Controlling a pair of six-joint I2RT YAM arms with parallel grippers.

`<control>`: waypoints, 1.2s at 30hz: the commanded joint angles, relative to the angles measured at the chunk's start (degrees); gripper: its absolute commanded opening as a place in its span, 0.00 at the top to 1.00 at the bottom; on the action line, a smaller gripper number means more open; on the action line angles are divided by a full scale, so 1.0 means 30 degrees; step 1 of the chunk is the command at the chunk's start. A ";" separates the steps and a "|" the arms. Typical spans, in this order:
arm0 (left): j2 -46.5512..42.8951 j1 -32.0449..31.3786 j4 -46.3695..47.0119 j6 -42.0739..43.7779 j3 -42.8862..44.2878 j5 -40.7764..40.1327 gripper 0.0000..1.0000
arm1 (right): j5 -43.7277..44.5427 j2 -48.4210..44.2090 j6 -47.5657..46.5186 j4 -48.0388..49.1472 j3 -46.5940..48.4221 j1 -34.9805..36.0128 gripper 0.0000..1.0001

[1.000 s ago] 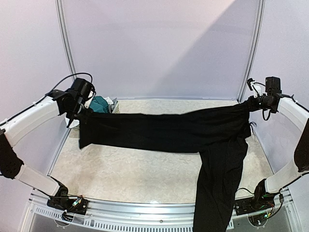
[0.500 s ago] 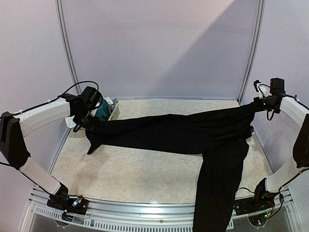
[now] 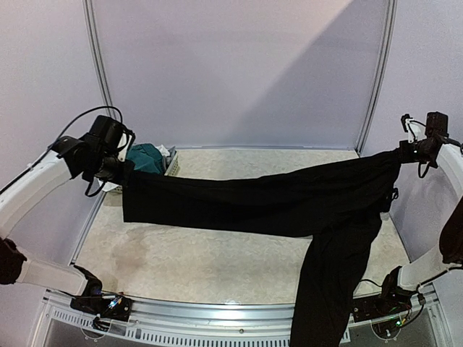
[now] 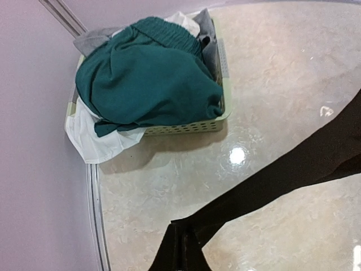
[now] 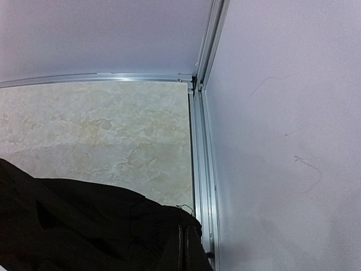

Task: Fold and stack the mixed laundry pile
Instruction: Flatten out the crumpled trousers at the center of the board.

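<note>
Long black trousers [image 3: 253, 201] hang stretched in the air across the table between both arms. My left gripper [image 3: 123, 170] is shut on the cuff end of one leg [image 4: 186, 240] at the left. My right gripper [image 3: 406, 150] is shut on the waistband [image 5: 186, 243] at the far right, close to the wall. The second leg [image 3: 329, 282] dangles down past the table's front edge. The rest of the laundry pile lies in a basket at the back left: dark teal-green shorts [image 4: 146, 79] on top and a white cloth [image 4: 93, 141] spilling over the side.
The small pale perforated basket [image 4: 186, 127] stands in the table's back left corner against the wall rail [image 4: 93, 203]. A metal corner post [image 5: 203, 169] and the right wall lie just beside my right gripper. Bare marbled tabletop [image 3: 217, 260] shows below the trousers.
My left gripper has swung up and out to the left and my right gripper further right, pulling the held trouser leg taut and lifting its cuff off the table.
</note>
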 commanded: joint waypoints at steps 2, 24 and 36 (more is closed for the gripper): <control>-0.2498 -0.0303 -0.2744 -0.0902 0.1192 0.1883 1.00 | -0.0826 -0.2846 -0.0107 -0.1569 0.0778 -0.0115 1.00; 0.5363 0.0661 -0.1674 -0.3946 -0.0528 -0.1961 1.00 | -0.0685 0.6460 0.1187 0.0885 0.4270 0.0380 1.00; 1.0104 0.1788 -0.0156 -0.4793 0.0021 -0.3204 1.00 | 0.1928 1.5293 0.2148 0.0048 1.1944 0.2054 1.00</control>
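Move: Both hands hold the outstretched black trousers above the board. The board's middle lies about 30 cm right of the left hand, 3 cm back and 22 below; the basket is 16 cm ahead of this hand, 5 left. From the right hand, at the waistband, the board's middle is about 49 cm left, 11 back and 25 below, the far-right corner some 23 ahead and 2 left, the loose leg 30 back and 25 left. Up and back first, both hands in step with fingers still shut on the cloth, then a quick swing down and forward towards the board. The left, on the hem corner, sinks about 20 cm from its peak near the basket, drifting left and tipping its fingers down; the right, on the waistband, casts some 20 cm forward and as much down towards the far-right corner. ##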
